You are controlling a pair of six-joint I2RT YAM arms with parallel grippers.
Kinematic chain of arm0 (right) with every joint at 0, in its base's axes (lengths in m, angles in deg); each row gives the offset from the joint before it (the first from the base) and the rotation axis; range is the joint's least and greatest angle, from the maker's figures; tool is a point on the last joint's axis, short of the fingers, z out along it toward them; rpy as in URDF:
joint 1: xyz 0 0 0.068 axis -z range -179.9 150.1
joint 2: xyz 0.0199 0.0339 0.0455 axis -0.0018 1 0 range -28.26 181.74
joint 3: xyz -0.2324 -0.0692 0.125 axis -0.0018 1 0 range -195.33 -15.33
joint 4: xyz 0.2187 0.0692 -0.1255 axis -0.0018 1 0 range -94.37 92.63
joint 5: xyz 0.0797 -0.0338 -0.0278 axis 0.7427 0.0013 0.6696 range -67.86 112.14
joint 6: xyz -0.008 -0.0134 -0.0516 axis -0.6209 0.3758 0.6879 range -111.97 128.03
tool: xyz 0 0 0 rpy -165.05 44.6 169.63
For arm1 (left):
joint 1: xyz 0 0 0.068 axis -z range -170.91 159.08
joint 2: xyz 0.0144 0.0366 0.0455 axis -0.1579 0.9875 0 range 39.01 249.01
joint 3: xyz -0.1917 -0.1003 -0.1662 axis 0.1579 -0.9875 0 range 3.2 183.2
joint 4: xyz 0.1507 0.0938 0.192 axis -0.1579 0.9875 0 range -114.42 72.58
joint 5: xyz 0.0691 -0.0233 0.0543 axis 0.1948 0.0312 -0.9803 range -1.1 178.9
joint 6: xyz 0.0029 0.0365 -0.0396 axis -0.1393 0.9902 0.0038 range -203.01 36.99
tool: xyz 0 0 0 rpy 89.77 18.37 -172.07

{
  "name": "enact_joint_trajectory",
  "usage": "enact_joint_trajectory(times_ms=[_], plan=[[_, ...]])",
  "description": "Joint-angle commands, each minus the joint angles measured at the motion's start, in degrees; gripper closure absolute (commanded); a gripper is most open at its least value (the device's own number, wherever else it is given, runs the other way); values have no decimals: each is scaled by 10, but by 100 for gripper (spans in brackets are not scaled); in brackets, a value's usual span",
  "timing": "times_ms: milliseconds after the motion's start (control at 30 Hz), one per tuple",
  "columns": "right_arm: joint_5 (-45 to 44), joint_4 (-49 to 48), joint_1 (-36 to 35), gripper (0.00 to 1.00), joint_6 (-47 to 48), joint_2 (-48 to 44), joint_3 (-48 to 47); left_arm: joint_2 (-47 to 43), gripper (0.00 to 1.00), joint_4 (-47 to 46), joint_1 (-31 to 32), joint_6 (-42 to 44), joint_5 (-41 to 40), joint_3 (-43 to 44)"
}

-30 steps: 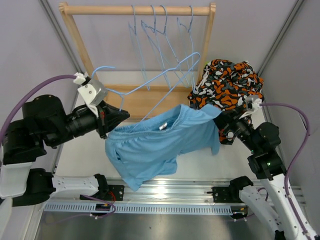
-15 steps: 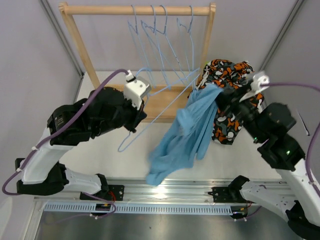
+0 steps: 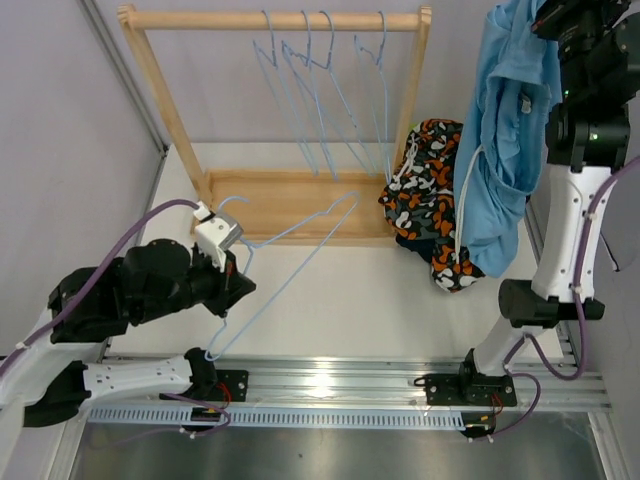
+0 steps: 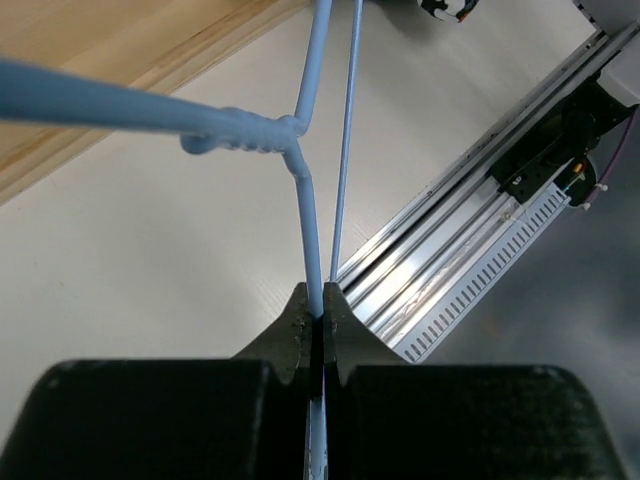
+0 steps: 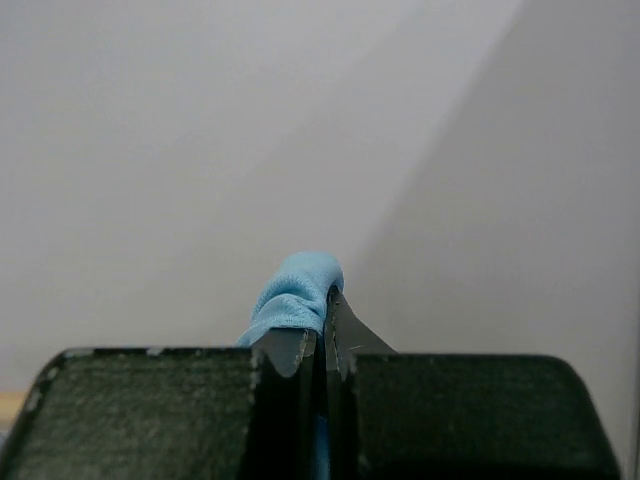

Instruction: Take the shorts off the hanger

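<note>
The light blue shorts [image 3: 505, 130] hang limp at the top right, clear of the table, bunched between the fingers of my right gripper [image 5: 322, 310], which is shut on a fold of the shorts [image 5: 295, 295]. My left gripper [image 3: 245, 285] is shut on the bare light blue wire hanger [image 3: 300, 245], which slants over the table toward the rack's base. In the left wrist view the hanger's wire [image 4: 305, 190] runs straight out from the left gripper [image 4: 318, 312]. Orange-black-white camouflage shorts [image 3: 430, 190] lie heaped at the right of the rack.
A wooden rack [image 3: 270, 20] stands at the back with several empty light blue hangers [image 3: 320, 80] on its rod and a wooden base board [image 3: 290, 205]. A metal rail [image 3: 340, 385] runs along the near edge. Grey walls close both sides.
The right arm has swung up and to the right, lifting the light blue shorts off the hanger. The left arm has drawn back to the lower left with the empty hanger.
</note>
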Motion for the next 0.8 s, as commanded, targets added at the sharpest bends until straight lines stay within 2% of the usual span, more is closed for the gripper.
enact_joint_trajectory(times_ms=[0, 133, 200, 267, 300, 400, 433, 500, 533, 567, 600, 633, 667, 700, 767], plan=[[55, -94, 50, 100, -113, 36, -29, 3, 100, -17, 3, -26, -25, -30], [65, -142, 66, 100, -133, 75, -14, -14, 100, -31, 2, -40, -67, -83], [81, -171, 66, 100, -138, 92, 23, -18, 100, -32, 1, -49, -99, -108], [89, -185, 66, 100, -142, 104, 57, -24, 100, -40, -36, -39, -94, -121], [96, -191, 66, 100, -143, 105, 109, -26, 100, -47, -86, -29, -80, -137], [136, -243, 65, 100, -153, 91, 212, -28, 100, -80, -174, 18, -5, -158], [151, -249, 65, 100, -154, 85, 280, -25, 100, -95, -219, 40, 7, -163], [158, -257, 61, 100, -157, 48, 360, -8, 100, -110, -252, 60, 25, -168], [156, -284, 61, 89, -162, 28, 409, 0, 100, -122, -281, 79, 29, -163], [147, -302, 60, 64, -166, 5, 512, 9, 100, -128, -298, 88, 36, -160], [137, -318, 59, 32, -170, -19, 563, 23, 100, -134, -315, 96, 51, -154], [126, -329, 58, 6, -172, -72, 608, 30, 100, -143, -350, 113, 61, -133], [103, -336, 56, 1, -170, -97, 682, 38, 100, -145, -370, 122, 70, -122], [91, -331, 52, 1, -169, -122, 711, 55, 100, -146, -406, 130, 84, -112], [70, -315, 45, 1, -150, -197, 782, 78, 100, -145, -437, 154, 95, -60]])
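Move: My right hand is raised high with the blue shorts hanging from it; the camo shorts on top of the laundry pile lie roughly 58 cm below, some 7 cm ahead and 3 cm to the left. The rack's right post stands about 11 cm to the left of this hand and 3 cm ahead. From my left hand, the rack's bar is around 35 cm ahead, 10 cm higher, its middle nearly level sideways; the hanging hangers are 35 cm ahead and 11 cm to the right. I swing my right hand on forward and then steeply down towards the pile, over 40 cm in all, tipping the fingers down some 45 degrees; late in the drop I open them wide to let go of the blue shorts and draw back a little. My left hand, still pinching the empty hanger, dips, then carries it forward and left towards the rack, turning counter-clockwise. ##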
